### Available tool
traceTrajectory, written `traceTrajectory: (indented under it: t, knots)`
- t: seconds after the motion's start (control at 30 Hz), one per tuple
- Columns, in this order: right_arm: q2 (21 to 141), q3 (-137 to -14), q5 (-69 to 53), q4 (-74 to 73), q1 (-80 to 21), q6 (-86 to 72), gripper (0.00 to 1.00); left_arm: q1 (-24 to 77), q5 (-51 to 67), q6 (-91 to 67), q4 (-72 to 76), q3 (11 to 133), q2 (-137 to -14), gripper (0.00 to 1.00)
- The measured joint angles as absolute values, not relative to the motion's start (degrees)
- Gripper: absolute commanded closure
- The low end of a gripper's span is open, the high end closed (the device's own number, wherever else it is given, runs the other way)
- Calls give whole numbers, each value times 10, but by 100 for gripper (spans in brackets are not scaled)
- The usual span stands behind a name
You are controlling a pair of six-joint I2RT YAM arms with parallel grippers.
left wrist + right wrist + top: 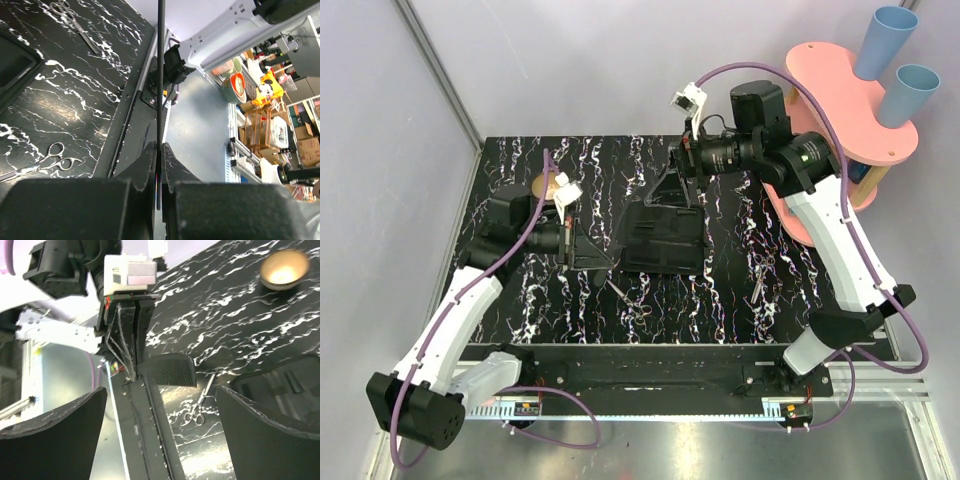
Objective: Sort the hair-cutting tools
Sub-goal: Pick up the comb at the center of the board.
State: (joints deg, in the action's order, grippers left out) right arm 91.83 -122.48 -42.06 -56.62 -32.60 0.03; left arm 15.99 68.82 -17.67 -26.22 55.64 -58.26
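My left gripper [568,243] is shut on a flat black comb [592,246] and holds it just above the table, left of the open black case [665,240]. In the left wrist view the comb [160,75] shows edge-on as a thin dark line pinched at the gripper [160,147]. One pair of scissors [620,291] lies on the table in front of the case, also seen as scissors [52,156] and scissors [197,409]. More scissors [760,275] lie to the right. My right gripper [675,175] hovers open over the case's back edge with nothing between its fingers [60,430].
A small brass bowl [548,185] sits at the back left of the black marbled table [520,300]. A pink stand [840,110] with two blue cups rises at the back right. The black rail [650,370] runs along the near edge.
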Motion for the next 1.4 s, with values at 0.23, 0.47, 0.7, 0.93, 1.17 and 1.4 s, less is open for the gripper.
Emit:
traceTrajectory:
  t: [0.23,0.47,0.7,0.93,1.17,1.4]
  knots:
    - [968,-1242,-536,-598,-327,8,12,188,711,-153,-284,556,-571,100]
    - [1016,-1245,-565,-627,-354,18,20,198,710,-123,-318,560,-582,100]
    - [1016,-1210,-576,-648,-374,41,35,207,705,-96,-349,574,-595,100]
    - [1016,-1162,-580,-660,-374,57,59,213,704,-84,-364,581,-608,100]
    - [1014,-1154,-576,-657,-374,55,100,213,695,-79,-365,582,-610,43]
    - [994,-1116,-538,-610,-359,26,100,214,599,-84,-371,589,-609,1]
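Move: The comb is already in the shut left fingers, pinched near one end and sticking out forward: its middle lies about 4 cm ahead of the left hand, 3 cm to its right and 3 cm above. From the open right hand it is about 4 cm back, 8 cm left and 10 cm below. On the table, 41 cm below the right hand, the black case lies 8 cm ahead and level sideways, the near scissors 9 cm back and 7 cm left. Lower the open right gripper about 10 cm, bringing it some 5 cm back and 4 cm left to the comb's free part while turning it roughly 20 degrees counter-clockwise and rolling its forward side down. Draw the left hand back about 3 cm, holding the comb steady, and pinch the comb in the right fingers; only then open the left fingers wide, as both hands start easing forward. ##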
